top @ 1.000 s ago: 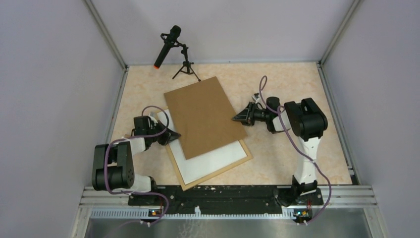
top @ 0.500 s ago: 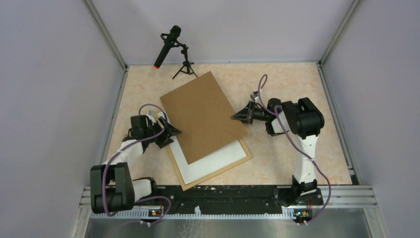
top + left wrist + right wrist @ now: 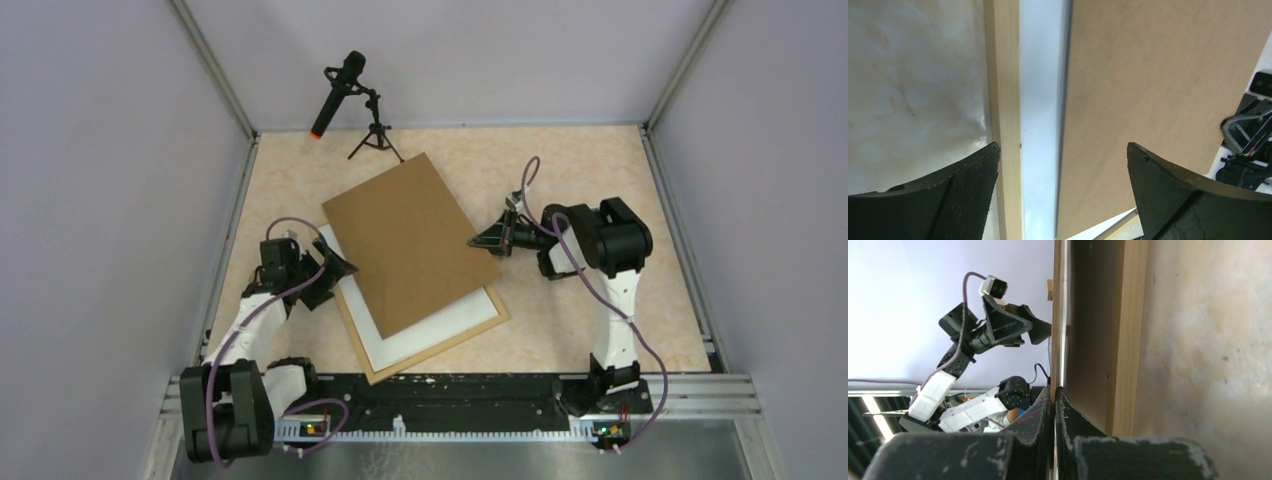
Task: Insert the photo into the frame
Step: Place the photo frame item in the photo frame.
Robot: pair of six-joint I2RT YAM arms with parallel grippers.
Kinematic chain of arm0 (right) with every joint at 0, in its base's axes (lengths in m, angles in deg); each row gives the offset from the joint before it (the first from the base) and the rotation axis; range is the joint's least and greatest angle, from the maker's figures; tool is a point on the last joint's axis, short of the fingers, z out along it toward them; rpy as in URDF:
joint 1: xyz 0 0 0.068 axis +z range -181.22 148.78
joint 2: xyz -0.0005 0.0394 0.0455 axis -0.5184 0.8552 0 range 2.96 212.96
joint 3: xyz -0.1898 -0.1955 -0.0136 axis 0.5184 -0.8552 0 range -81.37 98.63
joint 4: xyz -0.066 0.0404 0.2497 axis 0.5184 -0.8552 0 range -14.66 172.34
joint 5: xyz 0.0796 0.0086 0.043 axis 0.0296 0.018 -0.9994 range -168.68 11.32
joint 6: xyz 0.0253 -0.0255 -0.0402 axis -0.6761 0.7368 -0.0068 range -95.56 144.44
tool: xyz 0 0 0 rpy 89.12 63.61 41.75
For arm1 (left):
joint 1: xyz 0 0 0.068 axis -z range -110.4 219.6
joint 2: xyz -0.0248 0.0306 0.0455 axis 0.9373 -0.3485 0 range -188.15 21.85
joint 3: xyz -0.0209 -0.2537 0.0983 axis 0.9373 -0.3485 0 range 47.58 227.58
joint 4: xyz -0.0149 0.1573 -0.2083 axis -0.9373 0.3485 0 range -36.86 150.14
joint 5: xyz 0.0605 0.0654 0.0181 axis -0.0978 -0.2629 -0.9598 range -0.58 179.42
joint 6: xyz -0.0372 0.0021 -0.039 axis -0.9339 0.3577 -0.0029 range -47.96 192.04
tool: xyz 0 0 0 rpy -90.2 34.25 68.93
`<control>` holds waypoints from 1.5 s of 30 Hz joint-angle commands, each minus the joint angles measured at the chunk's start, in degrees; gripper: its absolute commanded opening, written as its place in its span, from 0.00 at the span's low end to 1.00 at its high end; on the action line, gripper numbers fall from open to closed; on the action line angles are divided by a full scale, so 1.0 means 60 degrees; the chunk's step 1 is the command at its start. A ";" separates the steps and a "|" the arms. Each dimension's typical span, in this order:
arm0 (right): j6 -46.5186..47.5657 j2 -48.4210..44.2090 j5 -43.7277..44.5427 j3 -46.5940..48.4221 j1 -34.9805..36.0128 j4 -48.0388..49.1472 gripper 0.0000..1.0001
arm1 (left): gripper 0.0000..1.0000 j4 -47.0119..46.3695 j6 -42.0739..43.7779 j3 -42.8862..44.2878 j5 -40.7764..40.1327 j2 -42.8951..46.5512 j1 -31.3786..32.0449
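The frame (image 3: pixel 442 344) of light wood lies slanted in the middle of the table with a white mat (image 3: pixel 420 330) in it. A brown backing board (image 3: pixel 410 245) lies askew over both and hides most of them. The photo is not in view. My left gripper (image 3: pixel 335 270) is open at the frame's left rail (image 3: pixel 1004 100), touching nothing; its tips (image 3: pixel 1063 146) straddle the rail, the mat strip (image 3: pixel 1040 100) and the board's left edge (image 3: pixel 1158 75). My right gripper (image 3: pixel 480 240) is shut on the board's right edge (image 3: pixel 1058 315), beside the frame's rail (image 3: pixel 1130 340).
A black microphone on a small tripod (image 3: pixel 345 95) stands at the back left. Grey walls and metal rails (image 3: pixel 236 200) close in the table on three sides. The left arm (image 3: pixel 998 330) shows across the board in the right wrist view.
My left gripper has opened wide and drawn back a little to the left, off the board's edge. My right gripper has closed on the board's right edge. The board shifted slightly.
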 commanded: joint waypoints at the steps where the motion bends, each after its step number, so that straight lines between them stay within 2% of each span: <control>1: 0.0238 -0.0679 -0.0108 -0.0304 -0.0019 0.0353 0.00 | 0.99 -0.1518 -0.0463 -0.0946 0.1182 -0.0136 0.0007; 5: 0.0495 -0.1264 0.0254 -0.0592 0.0041 -0.0444 0.00 | 0.98 -0.2391 -0.0678 -0.1388 0.1464 -0.0072 0.0019; 11: 0.2378 -0.2610 0.0878 -0.0622 0.0528 -0.3815 0.00 | 0.98 -0.3471 -0.0849 -0.1501 0.1746 -0.0662 0.0012; 15: 0.3284 -0.3233 0.1083 -0.0546 0.0547 -0.5330 0.00 | 0.98 -0.3658 -0.0740 -0.1275 0.1702 -0.0987 -0.0002; 23: 0.4093 -0.3521 0.0479 -0.0607 0.0440 -0.6444 0.00 | 0.98 -0.3294 -0.0370 -0.0640 0.1147 -0.1547 -0.0022; 28: 0.4825 -0.3980 0.0303 -0.0408 -0.0149 -0.7553 0.00 | 0.98 -0.3348 -0.0520 -0.0538 0.0978 -0.1675 -0.0024; 32: 0.6193 -0.4343 0.0347 0.0239 -0.0340 -0.9692 0.00 | 0.98 -0.3405 -0.0715 -0.0427 0.0573 -0.1779 -0.0013; 43: 0.7444 -0.4351 -0.0223 0.0703 -0.0392 -1.1266 0.00 | 0.98 -0.3776 -0.1233 0.0117 -0.0206 -0.2182 -0.0022; 45: 0.7270 -0.4470 -0.0232 0.0520 -0.0407 -1.1122 0.00 | 0.99 -0.3839 -0.1240 0.0261 -0.0394 -0.2343 -0.0027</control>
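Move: The right hand grips the brown board's right edge. The frame's middle lies about 13 cm to its left, 7 cm back and 5 below, while the board's middle is some 14 cm left and 1 cm back. From the left, open hand, the frame's middle is about 15 cm right, 2 ahead and 5 below. The frame's left rail has its middle 1 cm right and 5 back, and the board's middle is 14 cm right and 9 ahead. Keeping its pinch on the board's right edge, the right hand draws the board back about 4 cm, then some 3 cm right and a little up, over the frame, its fingers tipping downward some 15 degrees so the left side slopes down. The open left hand sinks, shifts right beside the frame's left rail, seeming to nudge it, then slides about 5 cm forward along it. ##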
